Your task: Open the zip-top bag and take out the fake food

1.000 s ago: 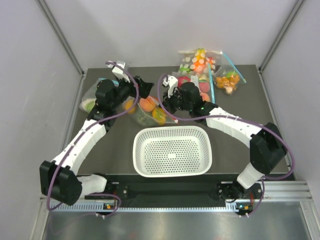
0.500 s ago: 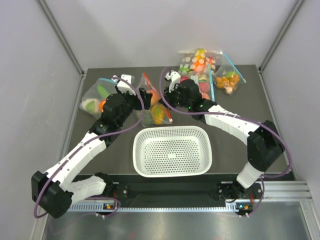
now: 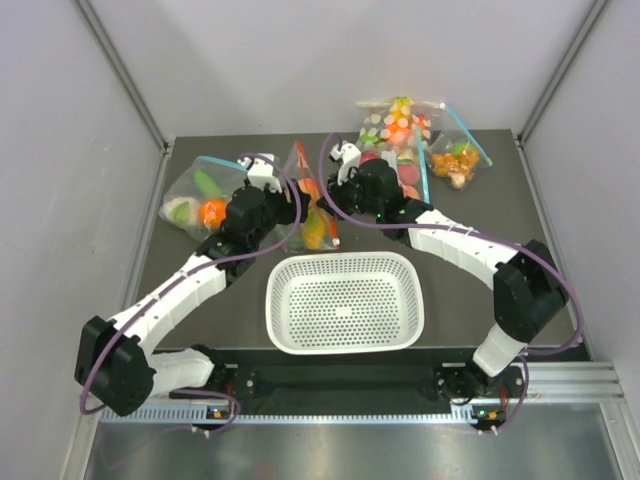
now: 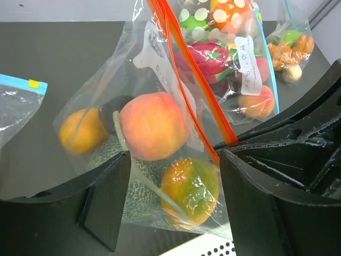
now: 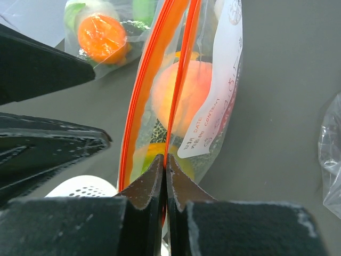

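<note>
The zip-top bag [image 3: 312, 215] hangs upright between my two grippers, behind the basket. My right gripper [image 5: 165, 160] is shut on one lip of its red-orange zip strip [image 5: 178, 80]; the other lip [image 5: 141, 90] bows away, so the mouth is parted. My left gripper [image 4: 173, 197] is open, with its fingertips just short of the bag. Inside are the fake food pieces: a peach [image 4: 153, 125], a mango [image 4: 189, 189], a small orange [image 4: 82, 130], a green melon [image 4: 133, 192] and a dark piece [image 4: 112, 109].
A white perforated basket [image 3: 345, 300] stands at the near middle. Blue-zipped bags of toy food lie at the back right [image 3: 400, 125], the far right [image 3: 460, 160] and the back left [image 3: 195, 195].
The right gripper has kept hold of the bag. The left arm has moved lower, bringing its open fingers close to the bag.
</note>
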You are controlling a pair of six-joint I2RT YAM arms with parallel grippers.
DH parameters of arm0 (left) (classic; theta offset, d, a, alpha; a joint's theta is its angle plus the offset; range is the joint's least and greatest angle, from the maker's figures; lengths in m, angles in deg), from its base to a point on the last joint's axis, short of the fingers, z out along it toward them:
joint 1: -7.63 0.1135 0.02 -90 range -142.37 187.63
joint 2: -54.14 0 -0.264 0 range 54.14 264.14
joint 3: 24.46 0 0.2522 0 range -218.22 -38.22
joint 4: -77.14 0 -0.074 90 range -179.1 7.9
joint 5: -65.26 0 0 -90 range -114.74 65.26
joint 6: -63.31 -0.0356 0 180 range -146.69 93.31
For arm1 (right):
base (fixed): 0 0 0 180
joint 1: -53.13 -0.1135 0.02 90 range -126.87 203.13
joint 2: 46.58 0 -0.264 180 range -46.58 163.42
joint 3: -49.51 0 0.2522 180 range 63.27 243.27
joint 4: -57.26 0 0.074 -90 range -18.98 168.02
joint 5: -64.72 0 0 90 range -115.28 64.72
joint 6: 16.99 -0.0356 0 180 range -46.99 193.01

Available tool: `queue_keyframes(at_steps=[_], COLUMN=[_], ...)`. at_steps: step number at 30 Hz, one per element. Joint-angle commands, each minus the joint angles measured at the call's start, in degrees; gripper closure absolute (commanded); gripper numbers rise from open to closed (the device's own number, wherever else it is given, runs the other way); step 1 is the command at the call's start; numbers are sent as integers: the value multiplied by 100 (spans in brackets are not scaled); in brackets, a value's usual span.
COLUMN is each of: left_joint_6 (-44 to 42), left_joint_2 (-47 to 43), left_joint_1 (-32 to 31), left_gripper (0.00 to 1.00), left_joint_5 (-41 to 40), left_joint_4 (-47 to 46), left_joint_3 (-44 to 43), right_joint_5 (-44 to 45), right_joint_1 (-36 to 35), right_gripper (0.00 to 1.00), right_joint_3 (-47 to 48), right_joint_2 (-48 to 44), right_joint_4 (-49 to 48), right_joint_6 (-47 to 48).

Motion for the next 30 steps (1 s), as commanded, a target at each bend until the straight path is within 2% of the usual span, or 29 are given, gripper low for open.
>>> queue_keyframes(at_steps=[1,9,12,14,16,17,20,30], left_joint_6=[164,199,182,173,164,164,120,-187], left_joint_2=[155,612,789,824,807,789,666,139], left_joint_1=[-24,-16,-16,-24,-24,-16,-24,-16], left_gripper=[28,29,45,67,80,91,99,100], left_joint_5=[152,275,249,248,249,222,126,-472], left_joint_4=[-514,-593,-549,-558,-567,-558,-506,258], left_joint_3=[-61,-245,-290,-281,-272,-281,-290,-483], right_joint_5=[-126,-179,-179,-161,-83,-30,251,383], right_joint_1=[39,39,48,48,48,57,83,918], right_gripper=[100,100,100,100,100,100,100,100], right_joint_3=[116,72,11,-42,-51,-42,-33,-165], right_joint_2=[-100,-100,-135,-153,-153,-162,-136,-127], right_joint_4=[-291,-300,-317,-317,-291,-282,-247,-256], right_joint_6=[33,68,59,86,112,130,130,-406])
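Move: Just under the left hand's open fingers stands the bag's upright orange mouth; the spot of its left lip to be pinched is about 2 cm ahead, 2 cm right and 4 cm down. Inside, the peach lies about 5 cm ahead, 2 cm right and 12 cm below, the mango roughly 3 cm right and 1 cm back. The right hand, still pinching the other lip, has that same spot some 3 cm to its left and 1 cm ahead, and the red-fruit bag about 17 cm right and 8 cm ahead. Dipping about 4 cm with a little drift right and forward, the left hand shuts its open fingers on the bag's left orange lip, then lifts some 3 cm and edges back left. The right hand keeps its pinch on the other lip almost motionless, then late on sweeps it right and forward towards the red-fruit bag, 6 to 7 cm, turning about 10 degrees clockwise. ##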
